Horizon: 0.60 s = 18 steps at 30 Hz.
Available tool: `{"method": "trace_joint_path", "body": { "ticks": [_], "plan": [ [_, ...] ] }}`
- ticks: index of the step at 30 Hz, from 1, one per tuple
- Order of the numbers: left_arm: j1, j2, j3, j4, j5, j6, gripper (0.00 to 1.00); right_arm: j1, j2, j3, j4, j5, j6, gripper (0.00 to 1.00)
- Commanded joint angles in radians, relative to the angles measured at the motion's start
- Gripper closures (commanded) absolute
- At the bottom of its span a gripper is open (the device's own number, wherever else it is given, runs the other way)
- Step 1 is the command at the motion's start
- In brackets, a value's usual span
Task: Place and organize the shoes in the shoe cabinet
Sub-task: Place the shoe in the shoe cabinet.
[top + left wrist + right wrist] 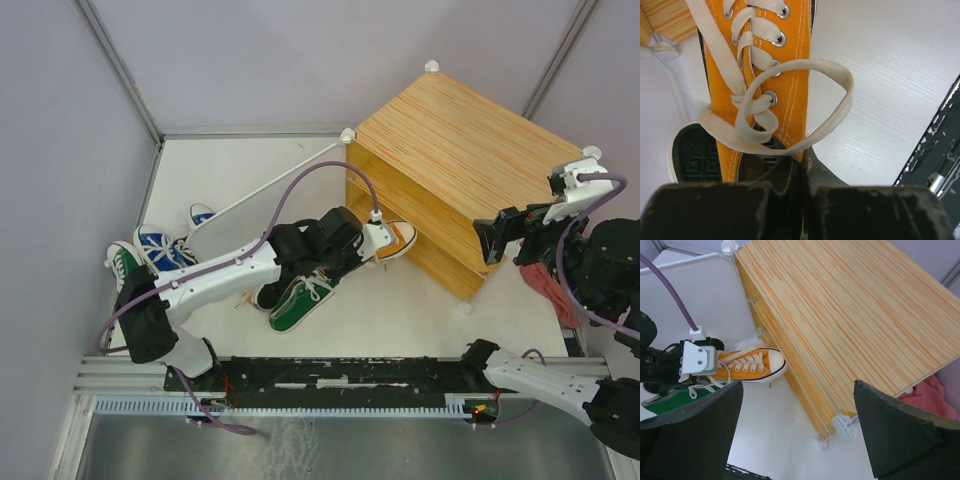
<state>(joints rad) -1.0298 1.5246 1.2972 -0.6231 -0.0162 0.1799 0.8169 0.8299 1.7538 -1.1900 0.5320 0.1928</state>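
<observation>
An orange shoe is held above the white floor with its white toe cap against the lower front edge of the shoe cabinet. My left gripper is shut on the orange canvas at the shoe's ankle opening, with a lace loop draped over it. A green shoe and a black shoe lie under the left arm. Two blue shoes and another green shoe sit at the far left. My right gripper hangs open above the cabinet's near corner, holding nothing.
The cabinet's pale door panel stands swung open toward the left. A red cloth lies to the right of the cabinet. A black rail runs along the near edge. A dark treaded sole lies beside the orange shoe.
</observation>
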Motion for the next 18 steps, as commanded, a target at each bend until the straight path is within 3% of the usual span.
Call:
{"method": "trace_joint_path", "body": {
  "ticks": [1, 12, 18],
  "plan": [
    [-0.001, -0.089, 0.060, 0.034, -0.018, -0.035, 0.97, -0.002, 0.045, 0.049, -0.024, -0.002, -0.018, 0.01],
    [-0.001, -0.131, 0.169, -0.186, -0.070, 0.054, 0.97, -0.002, 0.085, 0.076, -0.018, -0.017, -0.026, 0.01],
    [-0.001, -0.169, 0.172, -0.104, -0.097, 0.017, 0.97, -0.002, 0.104, 0.077, -0.005, -0.015, -0.035, 0.01]
  ]
}}
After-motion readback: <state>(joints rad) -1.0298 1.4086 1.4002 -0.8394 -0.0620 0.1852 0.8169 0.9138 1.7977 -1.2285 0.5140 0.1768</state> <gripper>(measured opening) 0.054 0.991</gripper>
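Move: The left hand holds the orange shoe by its heel, toe towards the cabinet; the middle of the shoe cabinet's open front lies about 12 cm to its right, 6 cm ahead and 6 cm lower. The green shoe on the table is some 11 cm left and 8 cm back, the dark-soled shoe about 14 cm left and nearly level, both roughly 13 cm lower. From the right hand, that open front is about 10 cm left, 11 cm ahead and 35 cm below. Sideways to its left at first, then mostly upwards, the left hand draws the orange shoe away from the cabinet's open front, ending about 5 cm higher and 3 to 4 cm farther left. The fingers keep their pinch on the heel and the wrist hardly turns. The right hand, wide open and touching nothing, eases some 2 cm left and forward. ##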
